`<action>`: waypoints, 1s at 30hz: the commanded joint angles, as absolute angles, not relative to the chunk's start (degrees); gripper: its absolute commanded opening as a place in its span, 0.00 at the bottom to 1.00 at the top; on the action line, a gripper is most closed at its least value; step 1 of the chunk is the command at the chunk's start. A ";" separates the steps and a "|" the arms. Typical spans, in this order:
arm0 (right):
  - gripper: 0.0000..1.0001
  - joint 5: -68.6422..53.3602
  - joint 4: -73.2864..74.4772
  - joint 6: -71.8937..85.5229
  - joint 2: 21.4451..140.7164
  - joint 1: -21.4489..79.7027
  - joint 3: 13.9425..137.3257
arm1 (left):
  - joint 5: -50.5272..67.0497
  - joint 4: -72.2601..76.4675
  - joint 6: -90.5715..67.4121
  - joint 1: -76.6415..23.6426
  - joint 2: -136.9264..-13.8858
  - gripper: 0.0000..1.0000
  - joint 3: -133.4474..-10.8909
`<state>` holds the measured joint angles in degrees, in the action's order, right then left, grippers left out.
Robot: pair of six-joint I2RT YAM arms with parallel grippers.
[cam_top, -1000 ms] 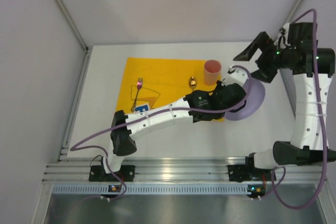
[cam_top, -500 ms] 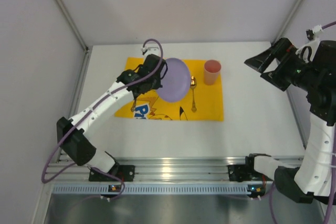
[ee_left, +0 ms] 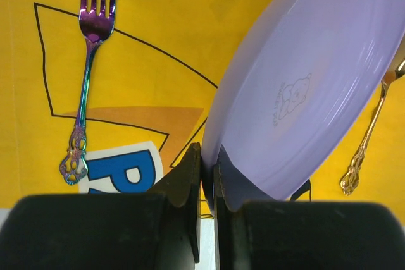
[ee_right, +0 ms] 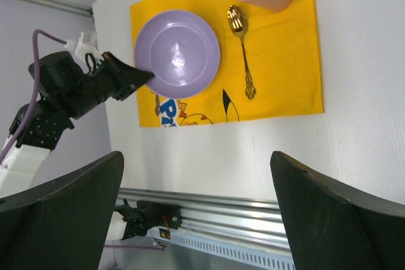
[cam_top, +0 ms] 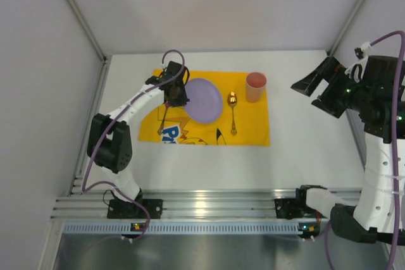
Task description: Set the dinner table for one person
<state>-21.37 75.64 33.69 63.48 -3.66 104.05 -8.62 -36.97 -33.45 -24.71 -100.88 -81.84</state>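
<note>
A purple plate is over the middle of the yellow cartoon-print mat on the white dinner table. My left gripper is shut on the plate's left rim; the wrist view shows both jaws pinching the plate at its edge. A purple fork lies left of the plate, a gold spoon right of it, and a pink cup at the mat's far right corner. My right gripper hangs open and empty, high over the table's right side.
A ribbed aluminium rail runs along the near edge with both arm bases on it. Grey walls close in the table at the left, back and right. From the right wrist view, the left arm reaches in from the mat's left edge.
The left arm has carried the plate from the mat's right edge leftward to its middle, between fork and spoon. The right arm has shifted a little and stays open.
</note>
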 commanded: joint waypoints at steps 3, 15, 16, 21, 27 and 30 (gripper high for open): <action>1.00 -19.60 75.15 32.17 61.44 -4.57 101.78 | -4.92 -33.13 -35.60 -23.47 -102.03 0.00 -81.74; 1.00 -19.16 74.01 31.55 60.91 -4.75 98.17 | -3.16 -32.26 -35.68 -22.85 -101.08 0.34 -72.61; 1.00 -19.25 73.92 31.47 60.73 -4.75 97.91 | -3.25 -32.17 -35.60 -22.85 -100.81 0.49 -72.42; 1.00 -19.16 73.57 30.85 60.21 -4.66 96.68 | -6.50 -34.53 -34.81 -22.85 -99.41 0.84 -75.66; 1.00 -18.72 72.43 28.05 59.41 -4.31 99.92 | -8.70 -39.20 -33.32 -22.85 -94.41 0.88 -84.27; 1.00 -20.30 70.32 27.07 58.28 -4.13 102.30 | -8.88 -40.16 -31.56 -22.85 -90.71 0.88 -86.30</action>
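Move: The left hand, holding the tilted plate by its near-left rim, has the plate's spot on the yellow mat about 6 cm to its right, 1 cm ahead and 8 cm down. The fork lies level with the hand, some 8 cm left; the spoon is level too, 17 cm right, and the cup 25 cm right and 7 cm ahead. From the right hand the plate's spot is roughly 18 cm ahead, 31 cm left and 35 cm down. Still pinching the plate's rim, the left hand lowers it about 6 cm towards the mat between fork and spoon while drawing back some 3 cm and tipping the fingers about 10 degrees steeper, opening them wide near the bottom to let go of the rim. It then rises about 7 cm with the fingers open, going forward again and undoing the tip, up and away from the plate, while the empty right hand, off to the side and open, sinks about 3 cm and begins to come back up. ##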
